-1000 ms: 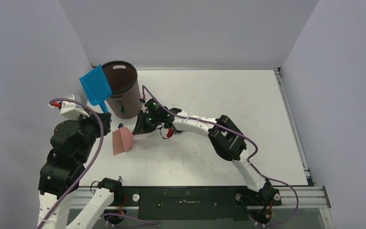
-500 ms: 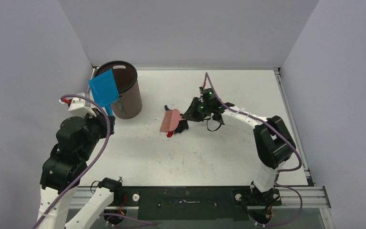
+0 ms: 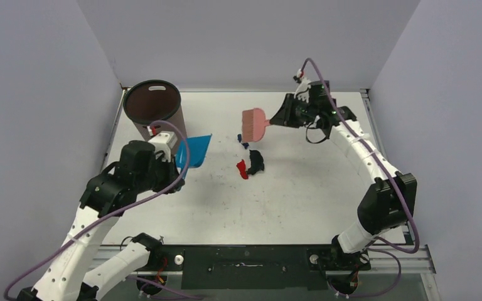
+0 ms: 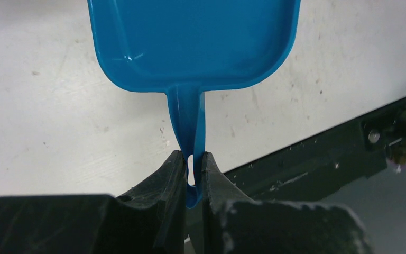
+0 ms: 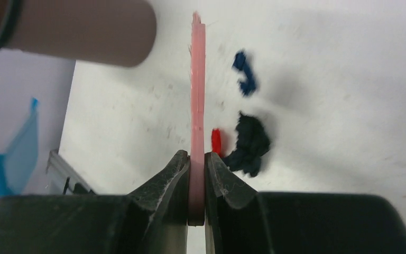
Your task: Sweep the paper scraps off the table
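Dark navy paper scraps lie in a small heap mid-table with a red scrap beside them; a smaller blue bit lies just behind. They also show in the right wrist view. My right gripper is shut on the handle of a pink brush, held raised behind the scraps; the brush shows edge-on in the right wrist view. My left gripper is shut on the handle of a bright blue dustpan, well above the white table left of the scraps. The pan shows at the top middle of the left wrist view.
A tall brown bin stands at the table's back left corner, just behind the dustpan. Metal rails run along the near edge and the right edge. Grey walls enclose the left, back and right.
My right gripper has swung the brush from beside the bin to the back right, above the table. My left gripper has brought the dustpan from the bin rim down towards the table.
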### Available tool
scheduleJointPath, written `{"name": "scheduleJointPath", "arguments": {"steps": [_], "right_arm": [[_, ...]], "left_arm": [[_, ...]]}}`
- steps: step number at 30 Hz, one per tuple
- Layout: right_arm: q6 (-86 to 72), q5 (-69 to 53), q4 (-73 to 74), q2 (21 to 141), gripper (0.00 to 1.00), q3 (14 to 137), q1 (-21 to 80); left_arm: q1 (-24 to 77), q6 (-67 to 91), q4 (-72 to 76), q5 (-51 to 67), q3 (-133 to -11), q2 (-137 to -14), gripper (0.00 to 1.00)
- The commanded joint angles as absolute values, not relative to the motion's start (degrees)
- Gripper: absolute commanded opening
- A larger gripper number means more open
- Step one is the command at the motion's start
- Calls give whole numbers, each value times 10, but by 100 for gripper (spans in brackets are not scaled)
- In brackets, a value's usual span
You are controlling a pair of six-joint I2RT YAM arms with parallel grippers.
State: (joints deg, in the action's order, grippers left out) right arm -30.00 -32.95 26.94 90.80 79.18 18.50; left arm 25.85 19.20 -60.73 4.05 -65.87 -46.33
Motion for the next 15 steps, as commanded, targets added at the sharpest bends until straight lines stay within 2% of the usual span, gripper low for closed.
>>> {"name": "scheduleJointPath", "arguments": {"steps": [1,4,9,15], "right_arm": [[-99,-293,360,912,5,926,149],[16,-218,414,942,5,987,160],[123,-30,482,999,5,1027,207],[135,22,495,1030,5,983,240]], "left_arm": [[301,152,-671,63,-668,-503,0],[333,146,-696,63,-659,-537,0],[408,165,-696,12,-639,-604,0],[464,174,-670,-49,-652,-697,0]]}}
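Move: Some 22 cm below the right hand, which holds the brush, the dark scrap lies level fore-and-aft and about 6 cm left. The red scrap is roughly 12 cm left and 4 cm back, the blue scrap about 11 cm left and 10 cm ahead. From the left hand with the dustpan, the red scrap is about 17 cm ahead, 21 cm right and 24 cm below; the dark scrap some 20 cm ahead and 27 cm right. Right swings the brush up, forward-right away from the scraps, then down; left lowers the dustpan about 10 cm. ##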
